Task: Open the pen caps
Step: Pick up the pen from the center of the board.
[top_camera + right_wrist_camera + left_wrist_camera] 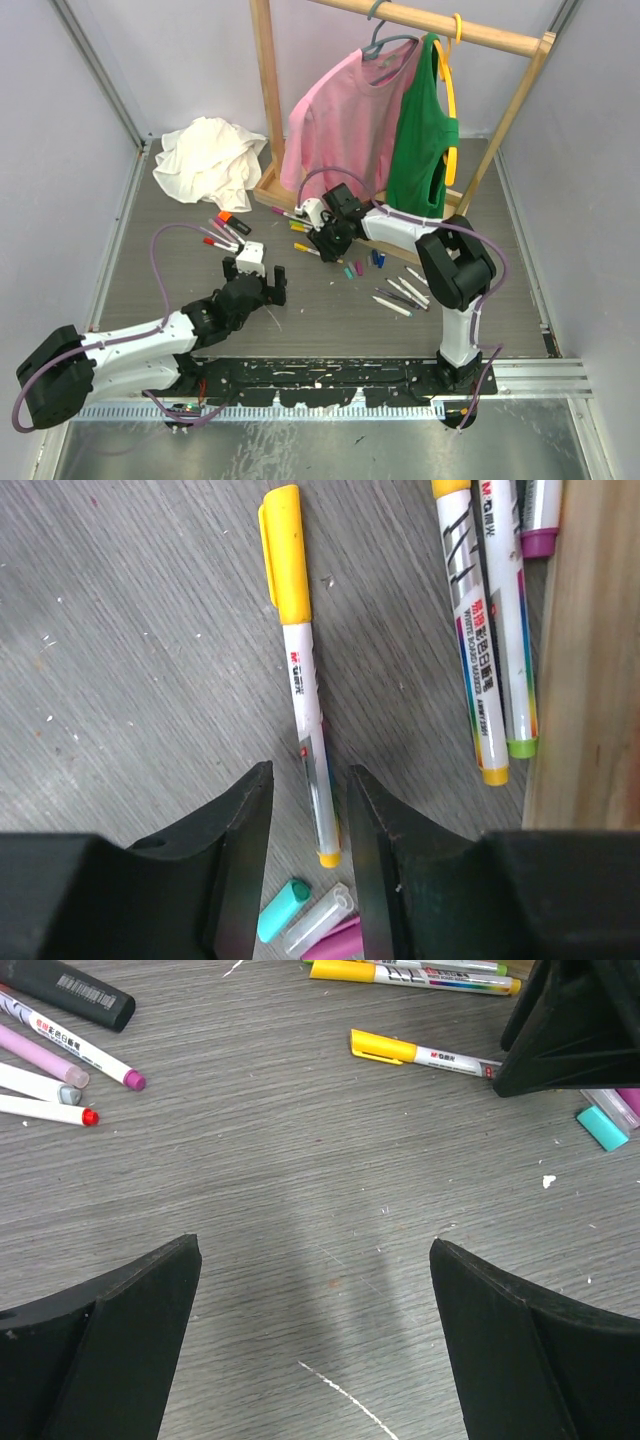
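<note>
My right gripper (309,770) is down at the table with its jaws close on either side of the rear barrel of a yellow-capped white pen (305,680); small gaps show on both sides. The yellow cap (283,550) is on the pen. A teal cap (282,910), a clear cap and a pink cap lie loose just to the right of the jaws. My left gripper (315,1245) is wide open over bare table, empty. In the top view it (255,272) sits left of the right gripper (320,245). The same yellow pen (420,1053) shows in the left wrist view.
A black marker (70,990) and several capped pens (220,232) lie at the left. More pens (480,630) lie against the wooden rack base (585,680). Loose caps (358,267) and uncapped pens (405,290) lie at the right. A white cloth (208,158) is at the back left.
</note>
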Action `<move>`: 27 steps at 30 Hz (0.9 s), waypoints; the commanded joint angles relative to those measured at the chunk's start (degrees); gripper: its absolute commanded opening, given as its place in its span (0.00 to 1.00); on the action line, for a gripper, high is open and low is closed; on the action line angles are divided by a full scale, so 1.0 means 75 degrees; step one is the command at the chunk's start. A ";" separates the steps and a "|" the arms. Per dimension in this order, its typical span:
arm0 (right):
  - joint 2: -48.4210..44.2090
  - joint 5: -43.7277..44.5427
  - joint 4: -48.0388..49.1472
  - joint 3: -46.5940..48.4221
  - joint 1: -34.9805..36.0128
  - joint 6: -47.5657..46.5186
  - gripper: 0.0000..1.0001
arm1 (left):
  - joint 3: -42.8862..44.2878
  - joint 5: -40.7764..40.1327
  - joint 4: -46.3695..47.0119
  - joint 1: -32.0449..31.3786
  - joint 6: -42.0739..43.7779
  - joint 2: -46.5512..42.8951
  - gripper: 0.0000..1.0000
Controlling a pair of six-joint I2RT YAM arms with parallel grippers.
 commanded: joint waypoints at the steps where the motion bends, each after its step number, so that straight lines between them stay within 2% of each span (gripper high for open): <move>1: 0.0170 0.0276 0.0149 0.0393 0.0178 0.0111 0.40 | 0.0079 -0.0142 0.0384 0.0043 0.0111 -0.0268 0.98; 6: 0.0380 0.0668 0.0100 0.0468 0.0404 -0.0062 0.34 | -0.0037 -0.0140 0.0452 0.0043 0.0121 -0.0404 0.98; 12: 0.0567 0.1063 0.0012 0.0507 0.0748 -0.0343 0.14 | -0.0183 0.0095 0.0579 0.0040 0.0249 -0.0657 0.98; 16: 0.0511 0.0976 -0.0116 0.0600 0.0857 -0.0423 0.02 | -0.0484 0.0416 0.0643 0.0043 0.0280 -0.1369 0.99; 22: -0.0417 -0.0202 -0.0435 0.0487 0.0836 -0.0620 0.01 | -0.1893 0.1588 0.2331 0.0043 -0.0399 -0.3041 0.98; 27: -0.1310 -0.1708 -0.0821 0.0102 0.0741 -0.0887 0.01 | -0.2180 0.1890 0.1927 0.0045 -0.0932 -0.4856 0.98</move>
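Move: The yellow-capped pen runs crosswise, cap end to the left, its middle about 3 cm left and 1 cm ahead of the right hand and 2 cm below; its tail already lies between the open fingers. The yellow-green pen pair lies about 7 cm ahead and 3 cm left, and the loose teal cap roughly 4 cm right and 3 cm back. From the left hand, the pen is about 14 cm right, 6 cm ahead and 8 cm down. The right hand sinks the last 1 cm or so onto the pen while easing about 2.5 cm to its left, and its half-open fingers close and pinch the white barrel on the tail side of the middle; keeping the pinch, it then draws back some 3 cm and rises about 2 cm, turning slightly counter-clockwise. The left hand, empty and wide open, lifts 3 cm and pulls back about 3.5 cm, away from the pen, rolling some 20 degrees so that its right side comes up. ##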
